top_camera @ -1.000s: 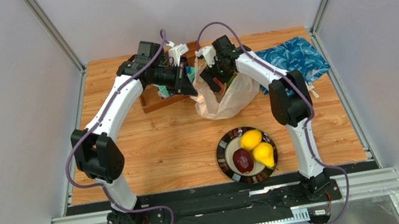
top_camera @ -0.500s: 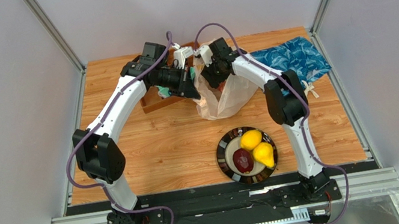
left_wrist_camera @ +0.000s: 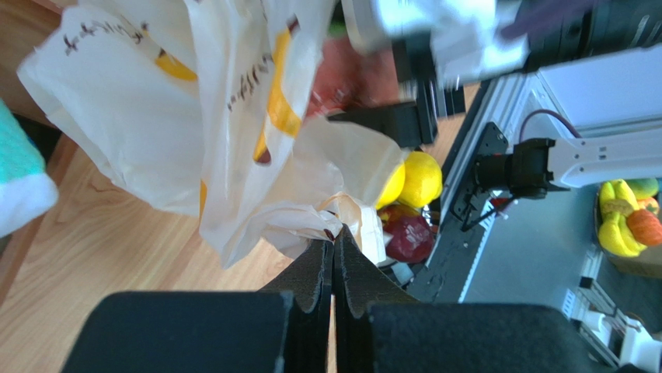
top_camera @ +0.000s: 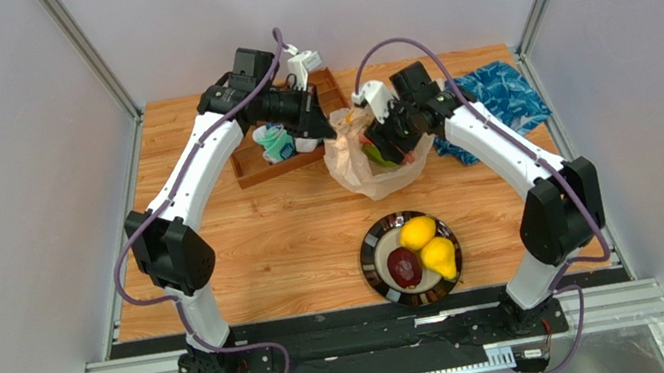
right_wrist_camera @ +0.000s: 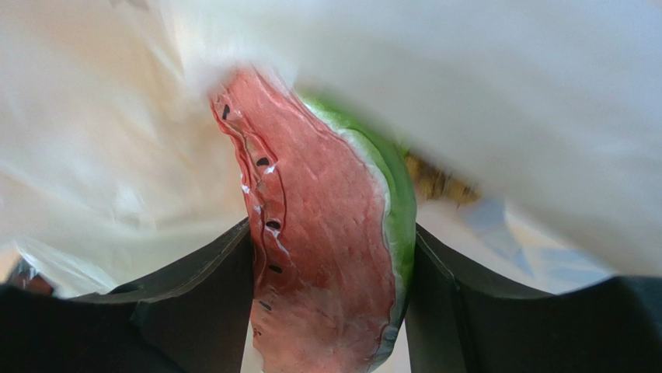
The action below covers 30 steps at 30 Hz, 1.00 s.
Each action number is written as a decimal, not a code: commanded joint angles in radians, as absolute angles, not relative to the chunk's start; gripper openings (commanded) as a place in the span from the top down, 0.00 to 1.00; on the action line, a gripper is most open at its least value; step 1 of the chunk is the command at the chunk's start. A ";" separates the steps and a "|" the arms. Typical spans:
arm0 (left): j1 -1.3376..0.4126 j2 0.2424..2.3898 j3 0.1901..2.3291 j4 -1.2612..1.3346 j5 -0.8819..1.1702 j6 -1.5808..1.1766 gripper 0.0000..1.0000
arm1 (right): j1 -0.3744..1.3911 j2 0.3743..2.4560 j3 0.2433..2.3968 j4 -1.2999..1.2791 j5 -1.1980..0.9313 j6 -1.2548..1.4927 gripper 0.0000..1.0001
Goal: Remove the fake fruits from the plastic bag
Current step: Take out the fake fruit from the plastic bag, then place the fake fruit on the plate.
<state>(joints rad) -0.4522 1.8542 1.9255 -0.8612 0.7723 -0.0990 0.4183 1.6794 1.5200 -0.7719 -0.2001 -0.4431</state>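
Observation:
The beige plastic bag (top_camera: 352, 158) lies crumpled at the back middle of the table. My left gripper (left_wrist_camera: 336, 237) is shut on a pinch of the bag's edge (left_wrist_camera: 311, 221) and holds it up; from above, the left gripper (top_camera: 329, 129) is at the bag's left top. My right gripper (right_wrist_camera: 332, 225) is inside the bag's mouth, shut on a watermelon slice (right_wrist_camera: 326, 256) with a red face and green rind; the top view shows it (top_camera: 386, 142) at the bag's right side. A dark red fruit (top_camera: 404, 267) and two yellow fruits (top_camera: 418, 232) lie on a black-rimmed plate (top_camera: 366, 264).
A wooden tray (top_camera: 247, 167) with teal-and-white socks (top_camera: 276, 142) stands left of the bag, under the left arm. A blue patterned bag (top_camera: 495, 93) lies at the back right. Metal posts and grey walls bound the table.
My right gripper has closed on the watermelon slice and its arm has swung out to the right, pulling back toward the bag's mouth. The left gripper has lifted the bag's edge slightly.

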 commanded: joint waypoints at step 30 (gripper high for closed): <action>-0.342 1.519 1.912 -0.946 0.647 0.052 0.01 | 0.874 1.310 1.184 -1.086 -0.285 -1.514 0.53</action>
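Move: The right hand already grips the watermelon slice in the bag's mouth; the plate lies some 22 cm back, 3 cm left and 16 cm below. On it, from that hand, the lemon is 17 cm back, 2 cm left; the yellow pear 23 cm back, 2 cm right; the red fruit 23 cm back, 4 cm left. The left hand still pinches the plastic bag's rim, the bag's middle about 8 cm right and 15 cm below. Right hand carries watermelon slice about 20 cm back over the plate, turning counter-clockwise; left opens, releasing the bag. ##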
